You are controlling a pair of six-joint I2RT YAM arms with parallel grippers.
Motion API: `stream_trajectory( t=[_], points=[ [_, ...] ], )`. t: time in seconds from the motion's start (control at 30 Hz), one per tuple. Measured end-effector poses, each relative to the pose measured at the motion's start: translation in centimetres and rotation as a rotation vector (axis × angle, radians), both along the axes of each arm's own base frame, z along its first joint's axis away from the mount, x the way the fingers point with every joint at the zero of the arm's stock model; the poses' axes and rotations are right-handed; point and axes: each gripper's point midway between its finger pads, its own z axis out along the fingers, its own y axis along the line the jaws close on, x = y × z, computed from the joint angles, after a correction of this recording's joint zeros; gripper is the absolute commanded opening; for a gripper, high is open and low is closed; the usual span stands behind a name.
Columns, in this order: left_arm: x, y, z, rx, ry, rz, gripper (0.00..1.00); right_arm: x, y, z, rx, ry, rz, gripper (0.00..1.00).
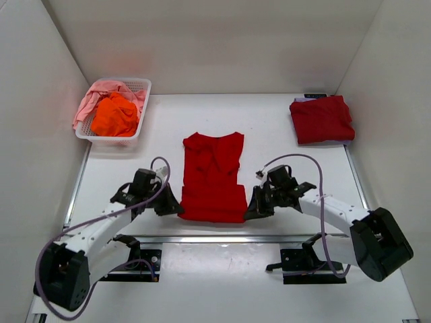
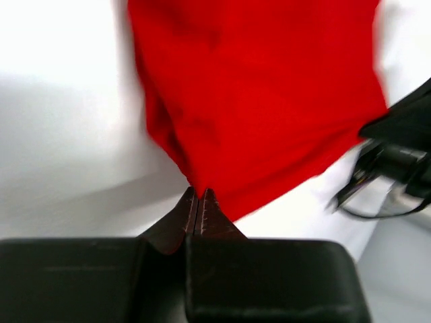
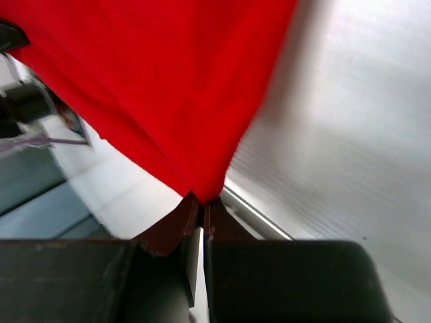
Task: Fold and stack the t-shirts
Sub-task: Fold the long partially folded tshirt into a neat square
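A bright red t-shirt [image 1: 213, 176] lies in the middle of the table, sleeves folded in, collar away from me. My left gripper [image 1: 177, 208] is shut on its near left hem corner; in the left wrist view the cloth [image 2: 262, 101] runs up out of the pinched fingertips [image 2: 200, 196]. My right gripper [image 1: 250, 210] is shut on the near right hem corner, and the cloth [image 3: 155, 87] hangs from its tips [image 3: 203, 200]. A folded dark red t-shirt [image 1: 321, 119] lies at the far right.
A white basket [image 1: 138, 128] at the far left holds a crumpled orange shirt [image 1: 115, 114] and a pink one [image 1: 91, 102]. White walls close in the table on three sides. A metal rail [image 1: 222, 238] runs along the near edge.
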Motion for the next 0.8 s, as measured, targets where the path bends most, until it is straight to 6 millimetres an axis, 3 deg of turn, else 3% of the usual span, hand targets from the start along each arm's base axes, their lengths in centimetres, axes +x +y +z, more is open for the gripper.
stream_trajectory(
  t=[0.13,0.23,0.3,0.33,0.37,0.4,0.43,0.5,0.57,0.67,0.8],
  points=[
    [4.5,-0.4,2.7,-0.016,-0.010,0.047,0.00,4.0,-0.1,2.2,0.021,-0.002,-0.046,0.00],
    [10.1,-0.7,5.0,-0.030,-0.039,0.087,0.00,9.9,-0.1,4.9,0.035,-0.059,-0.076,0.00],
    [14.7,-0.8,6.4,-0.034,-0.073,0.114,0.00,15.3,0.1,7.0,0.047,-0.122,-0.091,0.00],
    [17.5,-0.7,7.0,-0.034,-0.097,0.128,0.12,18.1,0.2,7.9,0.049,-0.155,-0.095,0.02],
    [20.2,-0.7,7.5,-0.036,-0.123,0.142,0.39,21.1,0.2,8.8,0.053,-0.192,-0.103,0.17],
    [23.0,-0.5,7.8,-0.038,-0.152,0.158,0.54,23.8,0.2,9.2,0.054,-0.225,-0.112,0.26],
    [25.5,-0.4,8.0,-0.047,-0.177,0.176,0.57,26.9,-0.1,9.5,0.052,-0.262,-0.125,0.33],
    [30.1,0.3,7.8,-0.075,-0.211,0.226,0.65,31.5,-0.8,9.3,0.044,-0.313,-0.155,0.33],
    [33.6,0.9,6.9,-0.109,-0.220,0.271,0.74,34.7,-1.9,8.3,0.024,-0.331,-0.187,0.39],
    [35.1,1.9,5.0,-0.145,-0.179,0.326,0.76,36.2,-3.7,5.7,-0.027,-0.306,-0.228,0.54],
    [33.5,1.4,4.9,-0.185,-0.167,0.332,0.75,33.7,-4.1,2.7,-0.067,-0.256,-0.222,0.70]
  ],
)
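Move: Both hands already pinch the near corners of the long t-shirt, raised about 4 cm off the table. For the left hand, the middle of the shirt's far end lies some 34 cm ahead and 12 cm to the right; for the right hand, it is about 35 cm ahead and 12 cm to the left. The laundry basket stands roughly 45 cm ahead and 30 cm left of the left hand; the folded stack is about 44 cm ahead and 34 cm right of the right hand. Still pinching the shirt's near edge, both hands sweep fast forward together over the shirt towards its far end, about 35 cm, arching up some 8 to 9 cm on the way, and their fingers start to open beyond the halfway point, letting go of the edge while still high. They finish sinking, the right one more deeply and easing about 4 cm outward, and draw back a touch with fingers spread beside the far corners, the left wrist turned some 20 degrees counter-clockwise and the right a little less clockwise. ##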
